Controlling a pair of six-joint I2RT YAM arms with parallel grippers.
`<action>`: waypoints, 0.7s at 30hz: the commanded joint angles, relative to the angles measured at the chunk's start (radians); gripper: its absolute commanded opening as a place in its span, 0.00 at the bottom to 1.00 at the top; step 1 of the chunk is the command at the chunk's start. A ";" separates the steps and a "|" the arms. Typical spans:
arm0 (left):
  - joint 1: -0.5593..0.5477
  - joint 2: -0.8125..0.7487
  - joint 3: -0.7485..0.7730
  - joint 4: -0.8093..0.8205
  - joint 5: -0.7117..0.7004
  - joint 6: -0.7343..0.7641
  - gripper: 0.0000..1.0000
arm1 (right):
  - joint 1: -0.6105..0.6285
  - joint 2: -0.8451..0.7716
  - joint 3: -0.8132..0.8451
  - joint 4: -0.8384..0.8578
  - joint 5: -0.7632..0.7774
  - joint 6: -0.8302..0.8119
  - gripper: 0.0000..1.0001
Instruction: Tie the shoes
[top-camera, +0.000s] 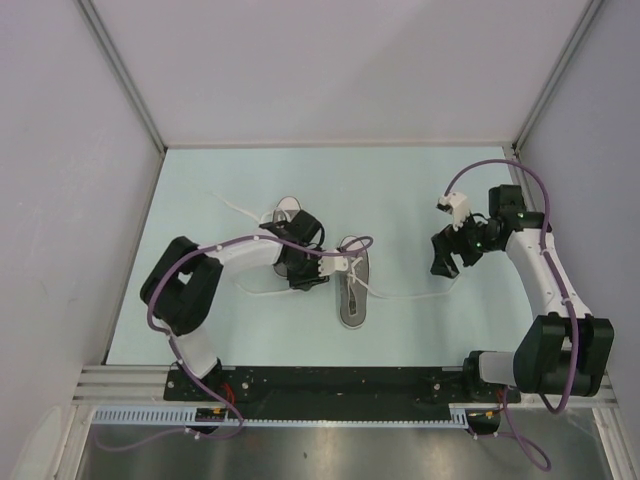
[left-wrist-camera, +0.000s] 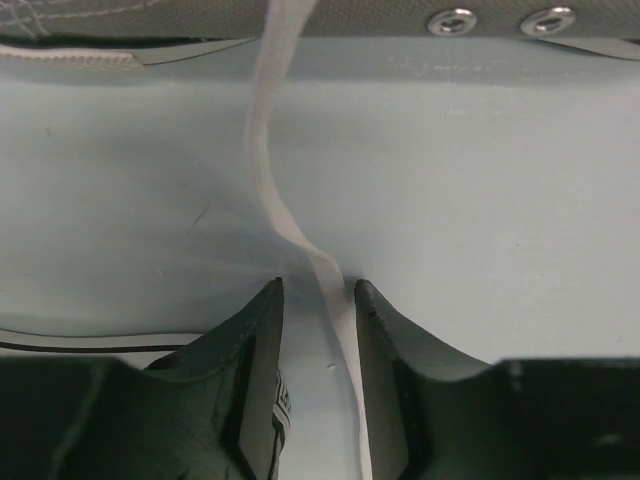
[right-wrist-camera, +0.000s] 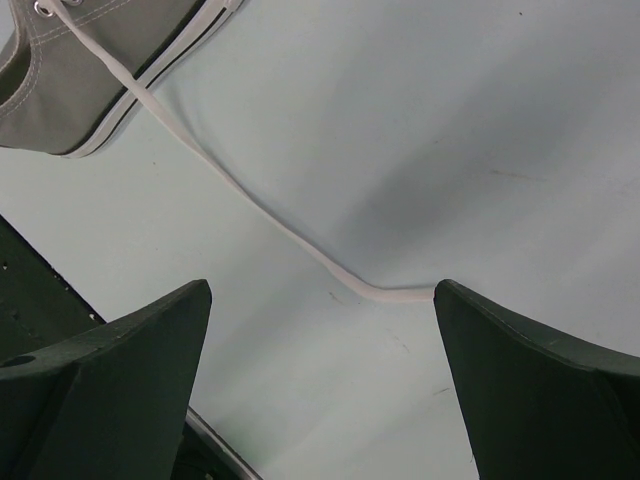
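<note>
Two grey shoes with white soles lie mid-table: one stands free, the other is partly under my left arm. My left gripper sits low between them. In the left wrist view a white lace drops from the shoe's eyelet side and runs between the fingers, lying against the right one, with a gap left to the other; the left gripper is narrowly open. My right gripper stands wide open over the table, where another lace from the shoe ends beside its right finger.
White walls with metal posts enclose the pale table on three sides. A loose lace trails to the far left of the shoes. The black base rail runs along the near edge. A second sole edge lies beside my left finger.
</note>
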 joint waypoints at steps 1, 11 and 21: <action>-0.014 0.032 0.043 -0.014 -0.011 0.053 0.36 | -0.015 0.002 0.013 -0.027 -0.022 -0.029 1.00; -0.016 -0.084 0.046 -0.040 0.100 0.023 0.00 | -0.030 -0.002 0.000 -0.045 -0.017 -0.094 1.00; -0.019 -0.259 0.026 0.173 0.343 -0.310 0.00 | -0.006 0.018 -0.113 0.060 0.030 -0.168 0.91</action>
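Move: The right shoe's left lace already lies right between the left fingertips, practically at their height, with that shoe's knot about 7 cm to the right, level ahead and slightly higher. The left shoe's middle is some 7 cm ahead and 6 cm left of the left hand. From the right hand, the right lace tail lies some 4 cm back and 12 cm below, with the right shoe's middle about 19 cm left and 2 cm back. Left fingers pinch the left lace, then lift about 9 cm, drifting right; open right hand sinks 3 cm, back 2. ##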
